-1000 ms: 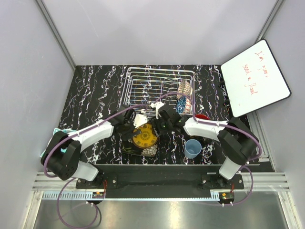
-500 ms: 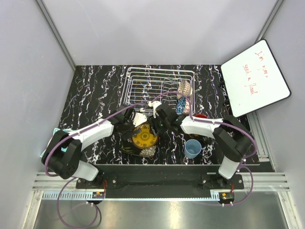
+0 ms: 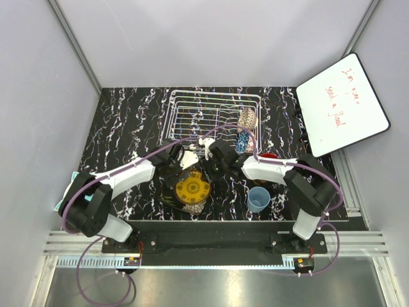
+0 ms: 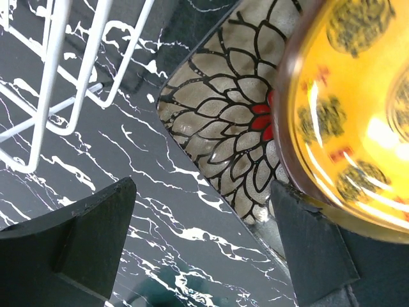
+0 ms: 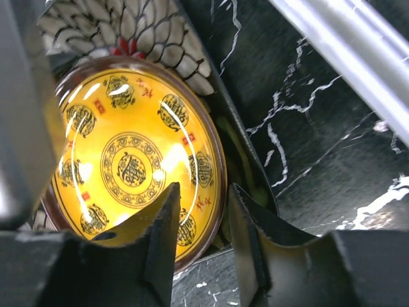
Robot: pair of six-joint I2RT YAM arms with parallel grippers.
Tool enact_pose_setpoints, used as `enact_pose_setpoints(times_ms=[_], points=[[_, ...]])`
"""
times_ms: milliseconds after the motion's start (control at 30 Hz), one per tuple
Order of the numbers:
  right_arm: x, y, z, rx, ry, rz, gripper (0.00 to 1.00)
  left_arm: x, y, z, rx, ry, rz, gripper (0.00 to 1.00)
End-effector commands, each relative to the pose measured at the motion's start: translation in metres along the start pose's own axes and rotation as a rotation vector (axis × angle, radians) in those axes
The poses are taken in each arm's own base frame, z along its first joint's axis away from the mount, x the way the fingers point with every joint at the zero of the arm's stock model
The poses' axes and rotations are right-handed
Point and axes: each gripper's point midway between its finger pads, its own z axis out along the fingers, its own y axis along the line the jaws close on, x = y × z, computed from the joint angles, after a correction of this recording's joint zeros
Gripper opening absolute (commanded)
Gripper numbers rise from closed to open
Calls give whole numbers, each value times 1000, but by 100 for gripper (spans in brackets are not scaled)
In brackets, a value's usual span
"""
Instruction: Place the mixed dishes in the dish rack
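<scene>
The yellow-orange round plate (image 3: 193, 190) lies on the dark squarish plate (image 3: 172, 199) at the table's near middle. My left gripper (image 3: 177, 171) is open and empty beside their left side; its wrist view shows the petal-patterned squarish plate (image 4: 223, 128) and the round plate (image 4: 358, 115) next to my right finger (image 4: 313, 249). My right gripper (image 3: 214, 165) is narrowly open, with its fingers either side of the round plate's rim (image 5: 217, 192). The white wire dish rack (image 3: 204, 109) holds the pinkish speckled bowl (image 3: 246, 119) and the blue bowl (image 3: 242, 141). The light-blue cup (image 3: 259, 199) stands near right.
The red mug (image 3: 271, 156) is mostly hidden behind my right arm. A teal-edged item lies at the left edge under my left arm. The white board with red writing (image 3: 342, 105) leans at the far right. Rack wires (image 4: 57, 77) are close to my left gripper.
My right gripper has moved left onto the round plate's rim. My left gripper has stayed in place beside the plates. The round plate has shifted slightly toward the near edge.
</scene>
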Motion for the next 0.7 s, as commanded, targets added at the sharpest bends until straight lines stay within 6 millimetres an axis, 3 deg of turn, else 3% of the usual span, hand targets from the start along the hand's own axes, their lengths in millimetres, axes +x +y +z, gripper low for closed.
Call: enact_pose_setpoints(times_ms=[0, 233, 333, 367, 433, 533, 667], points=[[15, 22, -7, -118, 88, -4, 40, -12, -17, 8, 55, -12, 33, 91], [30, 15, -17, -147, 172, 33, 38, -23, -23, 9, 48, -23, 43, 91], [26, 12, -19, -138, 159, 38, 25, -22, -10, 6, -3, -12, 58, 91], [26, 12, -19, -140, 159, 42, 14, -20, -3, 4, -23, -5, 51, 91], [27, 11, -18, -140, 162, 48, 2, -20, 9, -2, -53, -6, 48, 91], [28, 10, -18, -135, 167, 50, 0, -27, 25, -12, -97, -22, 40, 91], [23, 9, -22, -130, 148, 41, 0, -42, 72, -43, -201, -70, -31, 92]])
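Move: The yellow plate, lying on the flower-patterned square plate, has its middle about 5 cm left of the right hand and 3 cm back, its right rim between that hand's fingertips. The square plate's middle is roughly 7 cm left and 2 cm back. The blue cup stands some 16 cm right and 7 cm back, the dish rack about 19 cm ahead and 2 cm right. From the left hand the yellow plate is about 10 cm right and 3 cm back. The yellow plate's right rim, already between the right hand's half-open fingers, is drawn back towards the robot across the square plate as that hand goes back about 2.5 cm almost level, its wrist tipping some 10 degrees; the fingers then shut and pinch the rim. The wide-open left hand shifts about 1 cm right, then returns and rises about 1 cm. ##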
